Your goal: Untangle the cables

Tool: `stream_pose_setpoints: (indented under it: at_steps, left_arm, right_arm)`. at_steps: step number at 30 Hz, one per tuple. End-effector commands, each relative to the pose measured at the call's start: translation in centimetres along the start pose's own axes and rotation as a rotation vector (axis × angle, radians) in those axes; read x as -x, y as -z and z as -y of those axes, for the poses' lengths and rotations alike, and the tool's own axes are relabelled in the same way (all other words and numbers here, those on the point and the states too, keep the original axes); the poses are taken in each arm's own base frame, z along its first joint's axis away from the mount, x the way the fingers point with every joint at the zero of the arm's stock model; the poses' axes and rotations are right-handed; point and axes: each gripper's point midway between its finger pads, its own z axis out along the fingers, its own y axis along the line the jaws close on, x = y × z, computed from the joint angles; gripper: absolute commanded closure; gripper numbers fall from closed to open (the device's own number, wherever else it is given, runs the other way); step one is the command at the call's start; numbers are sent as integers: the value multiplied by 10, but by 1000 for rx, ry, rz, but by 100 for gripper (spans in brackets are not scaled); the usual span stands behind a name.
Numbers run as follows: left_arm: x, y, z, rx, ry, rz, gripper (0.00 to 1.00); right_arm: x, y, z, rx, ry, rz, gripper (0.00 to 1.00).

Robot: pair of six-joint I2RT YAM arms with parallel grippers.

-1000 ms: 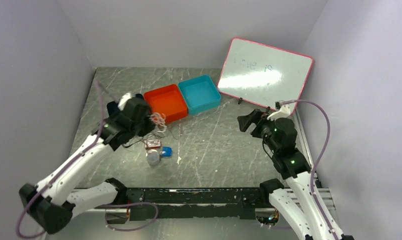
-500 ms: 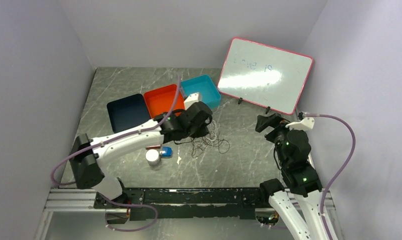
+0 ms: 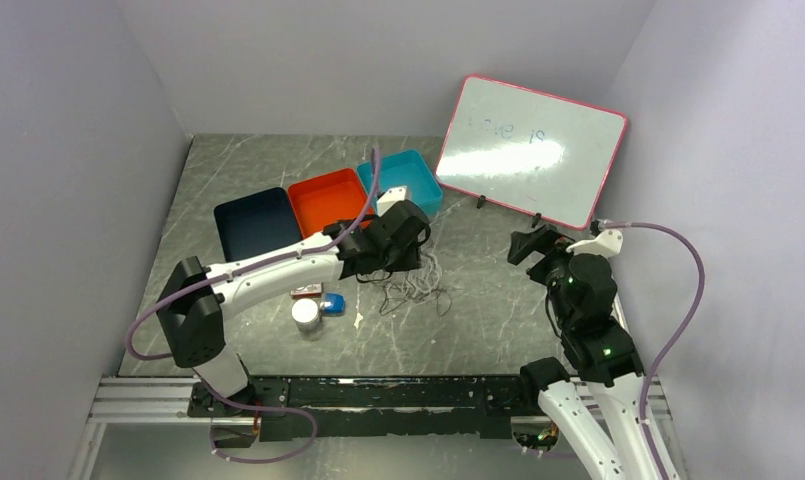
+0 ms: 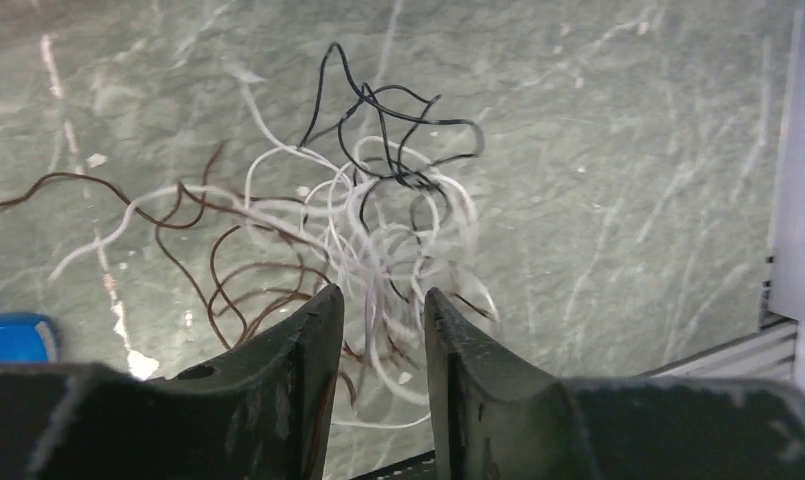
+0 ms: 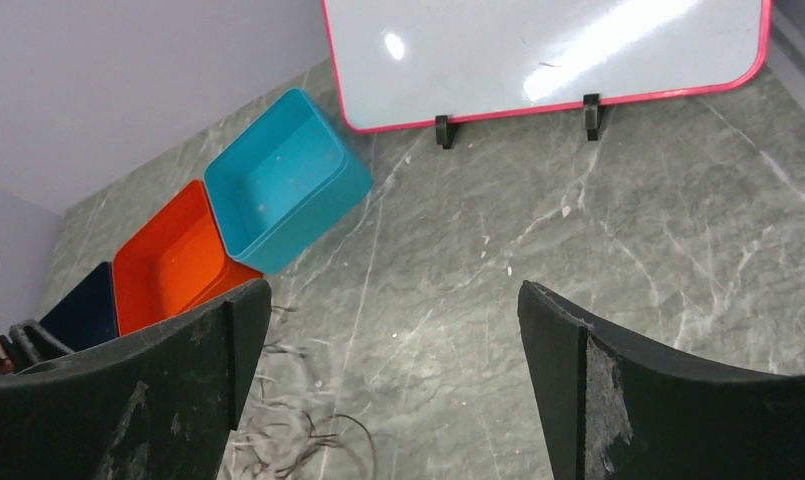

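The cables point(image 3: 414, 286) lie as a loose tangle of white, black and brown strands on the grey marble table, just right of centre. In the left wrist view the cables point(image 4: 378, 220) spread out below my left gripper point(image 4: 383, 300), whose jaws stand apart with blurred white strands hanging loose in the gap, not pinched. From above, the left gripper point(image 3: 412, 262) hovers at the tangle's upper left edge. My right gripper point(image 3: 523, 246) is wide open near the whiteboard, well right of the tangle. The right wrist view shows the right gripper point(image 5: 393, 300) holding nothing, with the cables point(image 5: 298, 440) at the lower left.
A dark blue bin point(image 3: 253, 222), an orange bin point(image 3: 328, 198) and a teal bin point(image 3: 410, 178) stand in a row at the back. A pink-framed whiteboard point(image 3: 533, 150) leans at the back right. A white cylinder point(image 3: 305, 313), a blue object point(image 3: 332, 303) and a small reddish item point(image 3: 306, 291) lie left of the tangle.
The left arm swung from beside the orange bin to the table's middle, carrying the cables along. Its jaws have now parted and the strands hang loose. The right arm drew back rightward.
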Motion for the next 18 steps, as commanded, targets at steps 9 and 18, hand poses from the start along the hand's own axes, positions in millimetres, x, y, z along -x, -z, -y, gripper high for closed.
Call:
stream_pose_setpoints:
  at_steps: [9,18]
  left_arm:
    - [11,27,-79,120,-5,32,48]
    - [28,59,-178,271,145,104,37]
  right_arm:
    - [-14,-7,-13,76,21,-44,2]
    - [-25,-13,-16,87,11,-80,2]
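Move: Just beneath the left fingers, some 14 cm down and only about 1 cm to their left, is the middle of the cable bundle, its strands still between the pads. The blue piece is about 16 cm left and 3 cm back, the matchbox some 21 cm left and level, and the teal tray about 21 cm ahead and 2 cm left. From the right hand the bundle lies roughly 23 cm left, 2 cm ahead and 24 cm below. Opening its fingers wider, from about a third to over half, the left hand lets the cables go and sweeps some 15 cm left, away from the bundle towards the space over the blue piece and matchbox. It first dips about 2.5 cm, then regains most of that while turning roughly 15 degrees counter-clockwise. The empty right hand eases slightly left and down. ##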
